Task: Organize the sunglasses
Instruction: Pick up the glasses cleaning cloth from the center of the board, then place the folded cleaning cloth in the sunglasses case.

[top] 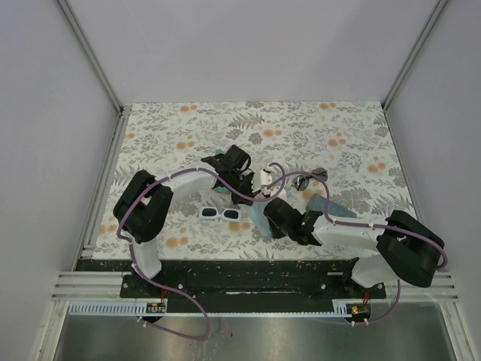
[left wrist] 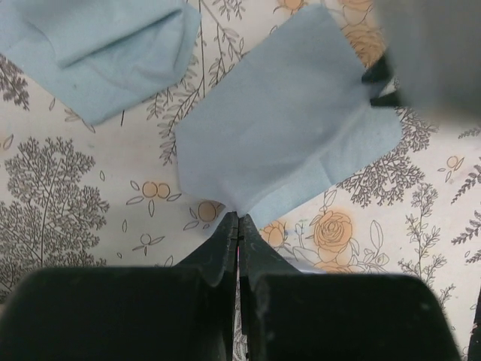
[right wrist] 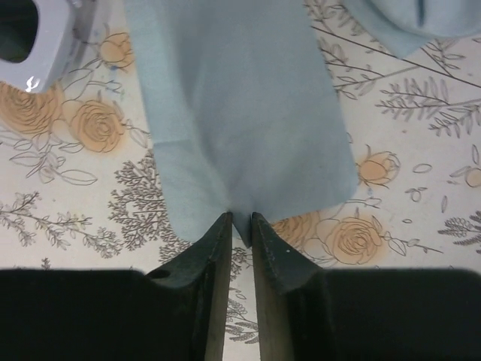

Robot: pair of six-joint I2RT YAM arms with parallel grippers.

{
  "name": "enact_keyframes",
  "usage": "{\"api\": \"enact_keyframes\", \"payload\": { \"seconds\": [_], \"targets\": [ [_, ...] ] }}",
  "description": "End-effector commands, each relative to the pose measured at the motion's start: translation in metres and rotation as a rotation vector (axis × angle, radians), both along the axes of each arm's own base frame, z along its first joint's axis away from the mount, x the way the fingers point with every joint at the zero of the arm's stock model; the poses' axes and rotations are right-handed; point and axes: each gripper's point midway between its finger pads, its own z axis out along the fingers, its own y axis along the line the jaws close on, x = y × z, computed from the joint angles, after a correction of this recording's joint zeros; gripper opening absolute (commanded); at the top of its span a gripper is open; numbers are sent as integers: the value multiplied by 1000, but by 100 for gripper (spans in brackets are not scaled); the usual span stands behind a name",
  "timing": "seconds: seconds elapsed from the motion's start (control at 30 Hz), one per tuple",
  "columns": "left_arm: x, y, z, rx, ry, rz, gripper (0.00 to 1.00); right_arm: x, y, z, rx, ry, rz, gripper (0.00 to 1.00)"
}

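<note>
The white-framed sunglasses [top: 220, 215] lie on the floral table [top: 180, 128], left of both grippers. The thin dark wire sunglasses [top: 311, 180] rest further right, behind the right arm. A light-blue cloth pouch [left wrist: 285, 135] [right wrist: 240, 113] hangs stretched between the two grippers. My left gripper [left wrist: 238, 216] is shut on one pointed corner of it. At the opposite edge my right gripper [right wrist: 240, 218] pinches a fold of the cloth between nearly closed jaws. In the top view the left gripper [top: 263, 182] and right gripper [top: 270, 214] meet over the pouch [top: 258, 216].
A second light-blue pouch [left wrist: 98, 53] [top: 334, 204] lies flat nearby, right of the right gripper in the top view. White walls with metal rails [top: 105, 173] border the table on three sides.
</note>
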Motion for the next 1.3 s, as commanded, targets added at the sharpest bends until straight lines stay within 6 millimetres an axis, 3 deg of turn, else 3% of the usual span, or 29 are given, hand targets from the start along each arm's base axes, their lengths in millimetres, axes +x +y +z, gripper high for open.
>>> {"api": "enact_keyframes", "payload": {
  "seconds": [0.0,0.1,0.3,0.57,0.87,1.07,1.27],
  "targets": [
    [2,-24,19,-83,-14,-52,0,5,33,21,59,-49,97,18],
    [1,-24,19,-80,-6,-53,0,7,35,24,58,-52,102,0],
    [1,-25,23,-87,2,-40,0,10,34,40,77,-82,85,0],
    [2,-29,48,-141,44,28,0,0,28,78,200,-100,49,0],
    [-4,-18,68,-160,112,170,0,-3,18,110,263,-112,-14,0],
    [-9,-11,73,-157,133,235,0,5,26,121,266,-102,-26,0],
    [4,4,79,-127,98,339,0,16,43,126,281,-76,-30,0]
  ]
}}
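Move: The cleaning cloth lies half flat, its middle about 5 cm ahead and 2 cm left of the right hand, whose half-open fingers straddle its near edge just above the table. The left hand already pinches the far-left corner, with the cloth's middle some 4 cm back, 3 cm right and 4 cm below. From the right hand, the folded second cloth lies about 13 cm ahead and 2 cm right, and the white sunglasses about 5 cm ahead and 14 cm left. The cloth's near edge gets pinched as the right fingers shut while sliding about 1.5 cm left; that hand then lifts it roughly 10 cm, tilting some 15 degrees so its fingers point more towards the left hand. The left hand keeps its corner, eases right, then rises about 6 cm, coming back left and turning counter-clockwise. ##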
